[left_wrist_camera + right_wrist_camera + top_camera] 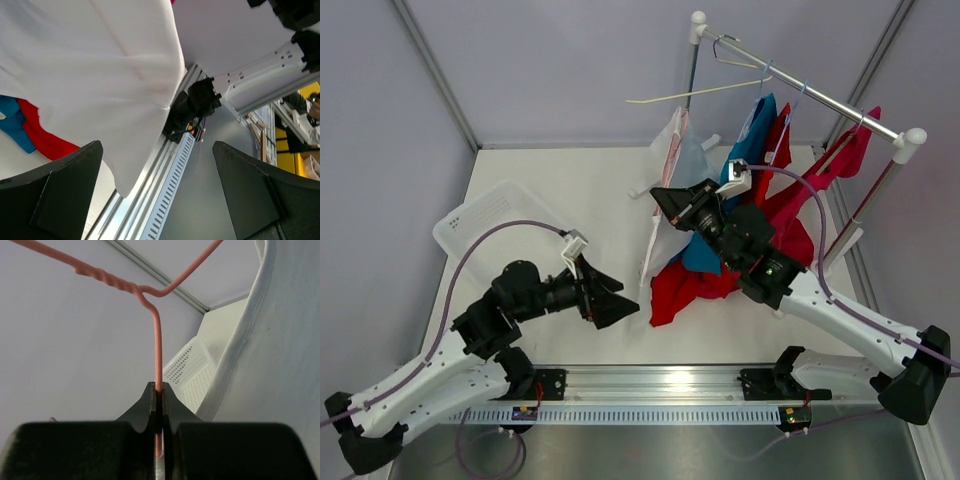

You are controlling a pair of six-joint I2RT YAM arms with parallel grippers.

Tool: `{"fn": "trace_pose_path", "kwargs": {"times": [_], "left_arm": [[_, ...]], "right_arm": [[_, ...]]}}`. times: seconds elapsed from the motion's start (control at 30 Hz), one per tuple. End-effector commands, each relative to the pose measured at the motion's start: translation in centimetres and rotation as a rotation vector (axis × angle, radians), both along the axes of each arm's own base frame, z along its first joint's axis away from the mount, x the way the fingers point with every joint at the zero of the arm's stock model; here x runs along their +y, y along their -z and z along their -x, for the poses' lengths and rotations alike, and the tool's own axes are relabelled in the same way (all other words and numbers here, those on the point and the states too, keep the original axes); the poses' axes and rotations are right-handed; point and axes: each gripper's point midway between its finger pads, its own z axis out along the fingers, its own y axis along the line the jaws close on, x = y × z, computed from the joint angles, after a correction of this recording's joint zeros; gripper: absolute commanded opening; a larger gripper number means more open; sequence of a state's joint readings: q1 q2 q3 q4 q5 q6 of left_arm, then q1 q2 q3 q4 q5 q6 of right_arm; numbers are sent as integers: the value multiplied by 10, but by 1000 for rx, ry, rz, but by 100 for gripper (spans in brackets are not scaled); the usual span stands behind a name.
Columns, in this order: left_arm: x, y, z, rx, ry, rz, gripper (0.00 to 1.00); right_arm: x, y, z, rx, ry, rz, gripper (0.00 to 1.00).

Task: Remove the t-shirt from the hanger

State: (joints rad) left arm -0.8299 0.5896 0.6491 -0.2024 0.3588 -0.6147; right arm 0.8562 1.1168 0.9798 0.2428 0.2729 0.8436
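Observation:
A white t-shirt [682, 160] hangs on a pink wire hanger [157, 340] in front of the clothes rack. My right gripper [660, 196] is shut on the hanger's wire stem just below its twisted neck, seen up close in the right wrist view [159, 390]. The shirt's collar edge [285, 340] runs down the right of that view. My left gripper [625, 300] is open and empty, well above the table and just left of the shirt's near edge. In the left wrist view the white cloth [100, 75] hangs above and between the spread fingers [157, 150] without touching them.
A rack rail [810, 90] at the back right carries a blue shirt [755, 140], red shirts [790, 215] and an empty pale hanger [700, 92]. A white perforated basket [485, 215] lies at the left. The metal base rail [660, 385] runs along the near edge.

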Motion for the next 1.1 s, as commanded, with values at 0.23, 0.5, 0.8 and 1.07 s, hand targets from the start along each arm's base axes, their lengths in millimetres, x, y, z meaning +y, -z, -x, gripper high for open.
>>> {"fn": "trace_pose_path", "kwargs": {"times": [0.23,0.5,0.8,1.07], "left_arm": [[-60,-16,-20,-181,-128,-84,51],[-63,29,2,-157,-95,-174,0],[-27,143,55,15,-57,-373,0],[-28,155,61,-27,-60,-431,0]], "right_arm": [[-37,-54,25,-122,44,-104,0],[-55,-70,36,-189,64,-73,0],[-76,-162,38,-424,118,14,0],[-66,-207,63,-489,-45,-83,0]]}}
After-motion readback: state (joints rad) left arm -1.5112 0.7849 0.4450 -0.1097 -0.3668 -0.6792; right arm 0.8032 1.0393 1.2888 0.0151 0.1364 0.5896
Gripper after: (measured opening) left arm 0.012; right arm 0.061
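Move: The white t-shirt's lower hem hangs roughly 5 cm to the right of the open left hand, 1 cm ahead and some 4 cm below it. The red shirt's lower part is about 15 cm to the left hand's right, 2 cm ahead and 10 cm below; the blue shirt hangs about 19 cm right and 9 cm ahead of it, near its height. From the right hand, already gripping the pink hanger, the hem lies some 15 cm back, 2 cm left and 15 cm below. The left hand reaches about 6 cm to the right and a little down to the hanging hem of the white t-shirt, shuts its fingers on it from wide open, then pulls it down some 10 cm and back about 6 cm, its left side rising slightly. Meanwhile the right hand keeps its pinch on the pink hanger and draws away from the hem, first back, right and up by a few centimetres, then mostly straight up to about 12 cm in all, its fingers tipping up some 15 degrees. ##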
